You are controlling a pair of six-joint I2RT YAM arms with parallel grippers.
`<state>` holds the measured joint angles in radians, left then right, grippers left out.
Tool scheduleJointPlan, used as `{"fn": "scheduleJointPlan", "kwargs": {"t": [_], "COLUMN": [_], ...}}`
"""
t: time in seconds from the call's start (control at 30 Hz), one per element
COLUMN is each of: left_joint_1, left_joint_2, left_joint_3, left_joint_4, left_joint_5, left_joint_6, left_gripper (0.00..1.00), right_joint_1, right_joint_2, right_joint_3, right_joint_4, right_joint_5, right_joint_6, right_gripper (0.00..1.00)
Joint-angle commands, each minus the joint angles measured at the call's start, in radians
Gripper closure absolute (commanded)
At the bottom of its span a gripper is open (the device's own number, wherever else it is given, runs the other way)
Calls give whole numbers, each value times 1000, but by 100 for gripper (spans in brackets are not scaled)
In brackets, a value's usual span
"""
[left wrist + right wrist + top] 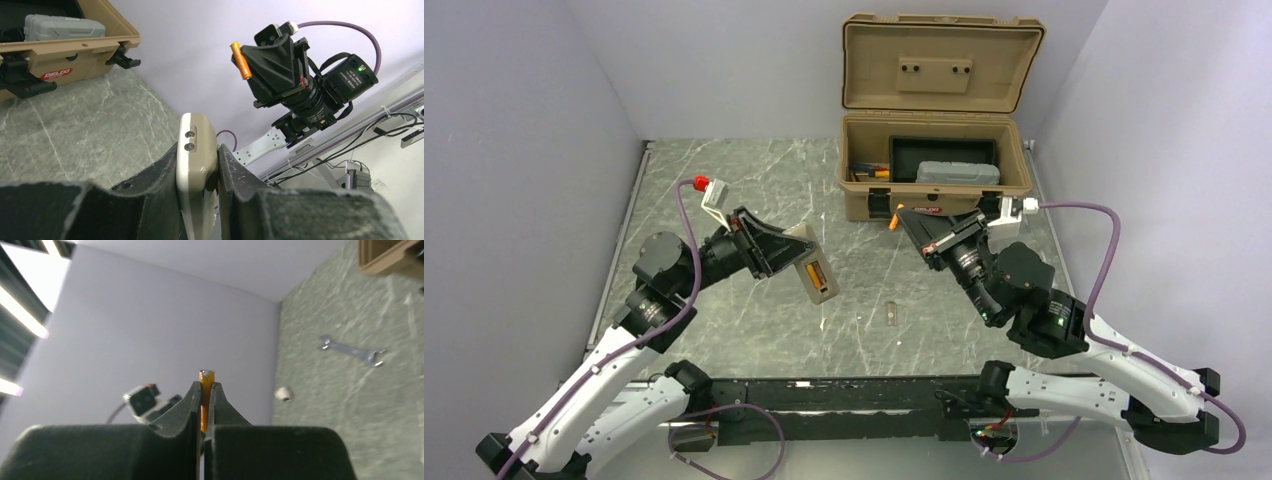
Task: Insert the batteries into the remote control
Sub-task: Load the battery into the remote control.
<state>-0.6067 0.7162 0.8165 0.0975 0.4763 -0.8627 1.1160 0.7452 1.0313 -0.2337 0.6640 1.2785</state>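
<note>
My left gripper is shut on the remote control and holds it above the table's middle, its grey-tan back up. An orange shape shows in its open bay. In the left wrist view the remote control stands edge-on, clamped between both fingers. My right gripper hovers in front of the tan case, shut on one of the batteries, a small orange cylinder. That battery sticks out past the fingertips in the right wrist view. From the left wrist, the battery sits crosswise at the right fingertips.
An open tan case stands at the back with a grey box inside. A small grey piece lies on the marble table between the arms. A silver wrench and a white fitting lie on the table.
</note>
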Motion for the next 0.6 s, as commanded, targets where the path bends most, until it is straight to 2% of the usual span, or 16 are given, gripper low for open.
{"fn": "scheduleJointPlan", "kwargs": {"t": [0.0, 0.07, 0.1, 0.23, 0.27, 0.43, 0.57], "left_joint_1": [-5, -5, -5, -5, -6, -11, -25], "left_joint_2": [2, 16, 25, 72, 85, 151, 219], "left_joint_3": [-23, -43, -51, -55, -48, -13, 5], "left_joint_4": [111, 150, 157, 145, 132, 55, 9], "left_joint_5": [29, 54, 63, 109, 122, 167, 210], "left_joint_6": [-66, -101, -117, -149, -149, -144, -158], "left_gripper": [100, 100, 100, 100, 100, 100, 100], "right_joint_1": [2, 2, 1, 2, 2, 2, 2], "right_joint_2": [9, 17, 22, 29, 20, -53, -84], "right_joint_3": [-11, -45, -52, -36, -36, -12, 31], "right_joint_4": [80, 152, 139, 8, -27, -261, -365], "right_joint_5": [-38, -126, -147, -185, -258, -869, -1070], "right_joint_6": [-407, -729, -834, -1116, -1214, -1852, -2060], "right_gripper": [100, 100, 100, 100, 100, 100, 100]}}
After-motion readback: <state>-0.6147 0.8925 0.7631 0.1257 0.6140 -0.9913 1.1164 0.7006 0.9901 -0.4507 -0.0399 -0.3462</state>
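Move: The remote control, one battery already in it, is roughly 14 cm left of the right hand, 5 cm back and 5 cm below. The battery cover lies almost straight under that hand, some 5 cm ahead, 40 cm down; the toolbox about 36 cm ahead, 12 cm right. From the left hand, which holds the remote control, its middle is 2 cm back and 3 cm right; the right hand's battery is about 15 cm right and 3 cm ahead. Right hand sinks about 9 cm and back, fingers swinging left towards the remote control, which the left lowers rightwards. ##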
